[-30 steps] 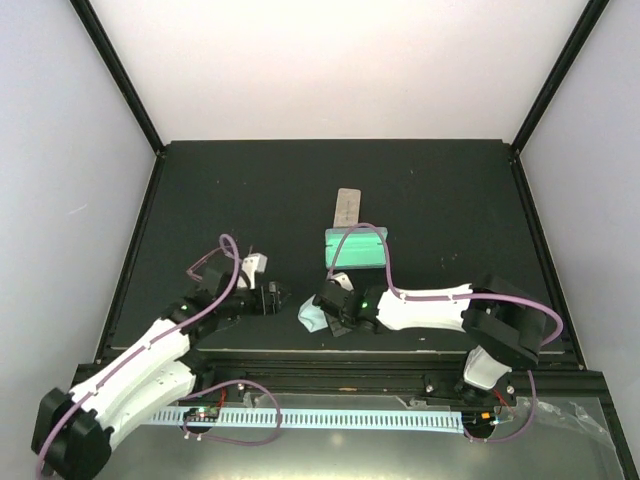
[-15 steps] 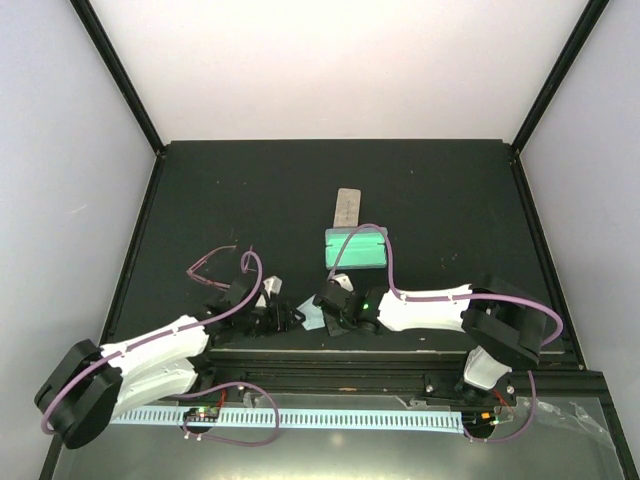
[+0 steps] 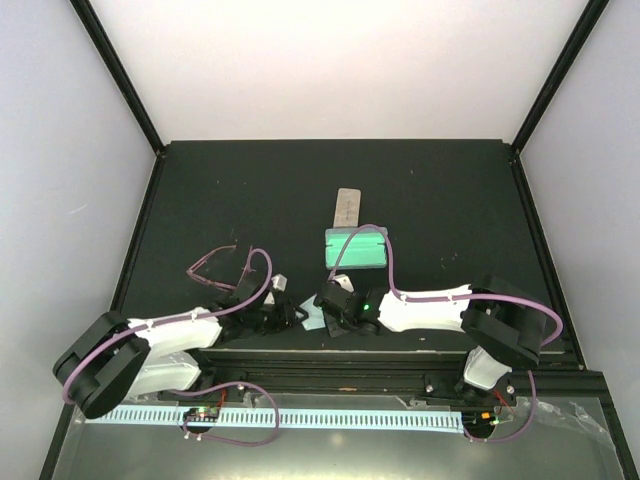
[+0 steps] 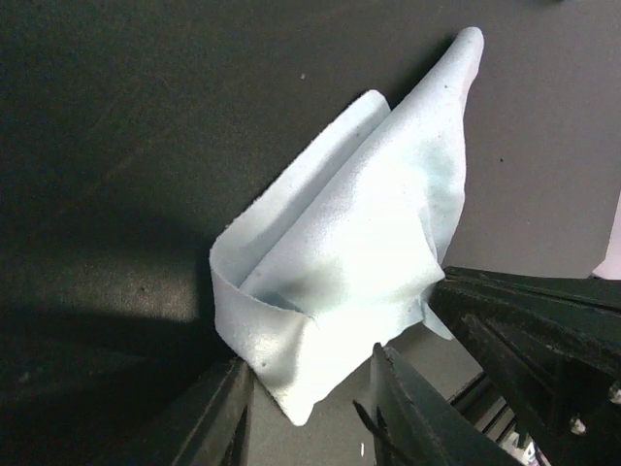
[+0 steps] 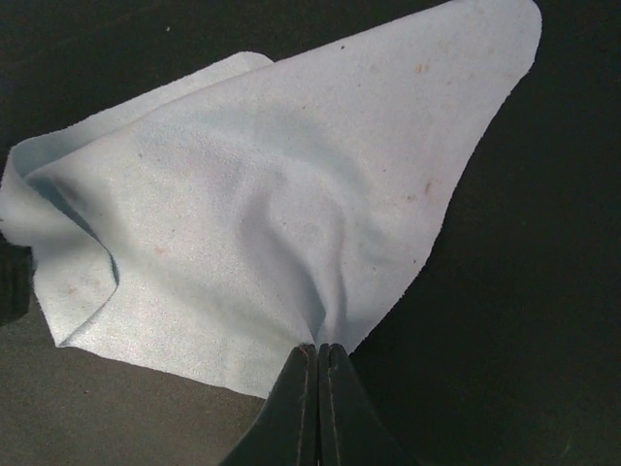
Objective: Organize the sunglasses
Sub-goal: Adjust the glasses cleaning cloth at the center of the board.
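Observation:
The reddish-pink wire-framed sunglasses (image 3: pixel 213 262) lie on the dark mat at the left, apart from both grippers. The black pair is out of view. Near the front edge a light blue cloth (image 3: pixel 314 319) sits between the two grippers. My right gripper (image 5: pixel 318 349) is shut on one edge of the cloth (image 5: pixel 272 204), which puckers at the fingertips. My left gripper (image 4: pixel 310 388) straddles the opposite folded corner of the cloth (image 4: pixel 359 262), jaws still apart and not pressing it. From above, the left gripper (image 3: pixel 293 316) and right gripper (image 3: pixel 326 318) nearly meet.
A green rectangular case (image 3: pixel 356 247) lies just behind the right gripper, with a beige-grey oblong case (image 3: pixel 347 207) beyond it. The black front rail (image 3: pixel 340 355) runs close below both grippers. Black frame posts edge the mat on both sides.
My left arm has swung right from beside the pink sunglasses to the cloth, and its jaws have narrowed around the cloth's corner. The right gripper has stayed shut on the cloth.

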{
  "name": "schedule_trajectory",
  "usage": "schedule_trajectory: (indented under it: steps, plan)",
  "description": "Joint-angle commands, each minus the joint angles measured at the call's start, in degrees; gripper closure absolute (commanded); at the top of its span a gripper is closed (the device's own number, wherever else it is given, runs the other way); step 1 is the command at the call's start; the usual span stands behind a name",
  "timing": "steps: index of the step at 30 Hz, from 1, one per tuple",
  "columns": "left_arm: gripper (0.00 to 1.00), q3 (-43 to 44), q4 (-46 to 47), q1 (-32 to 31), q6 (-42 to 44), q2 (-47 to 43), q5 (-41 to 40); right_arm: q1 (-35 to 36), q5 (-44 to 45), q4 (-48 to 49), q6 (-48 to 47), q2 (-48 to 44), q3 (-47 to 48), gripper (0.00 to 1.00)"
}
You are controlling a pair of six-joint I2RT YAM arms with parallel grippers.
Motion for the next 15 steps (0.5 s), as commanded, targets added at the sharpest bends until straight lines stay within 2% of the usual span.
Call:
schedule_trajectory:
  steps: [1, 4, 7, 15]
  plan:
    - [0.71, 0.4, 4.5, -0.4, -1.6, 2.6, 0.1, 0.0, 0.8, 0.9, 0.8, -1.3, -0.4, 0.99]
    - [0.88, 0.8, 5.3, -0.4, -1.5, 3.7, 0.0, 0.0, 1.0, 0.6, 0.9, -1.5, -0.2, 0.99]
    - [0.98, 1.7, 4.0, -0.4, -0.4, 3.4, -1.0, -0.1, 1.8, 0.1, 1.0, -2.1, 0.0, 0.99]
    - [0.98, 9.7, -7.3, -0.4, 5.2, -3.1, -5.8, -2.3, 4.7, -3.3, -1.5, -6.0, 3.6, 0.99]
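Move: The glasses cleaning cloth lies between the hands: its middle is about 3 cm to the right of the left hand and 1 cm ahead, its folded left end right by the half-open fingers, some 1 cm below. From the right hand, which already pinches its near edge, the middle is about 3 cm to the left, 2 cm ahead and 1 cm below. The open green case sits about 13 cm ahead and 10 cm right of the left hand, the pink glasses about 10 cm ahead and 16 cm left of it. The left hand sinks a bare 1 cm onto the folded left end of the cloth and shuts its half-open fingers fully, pinching that end, while the right hand stays put and keeps its pinch on the near edge. Then both hands rise together, about 2 cm each, easing forward some 1 cm towards the open green case, wrists nearly unchanged and both grippers shut. ##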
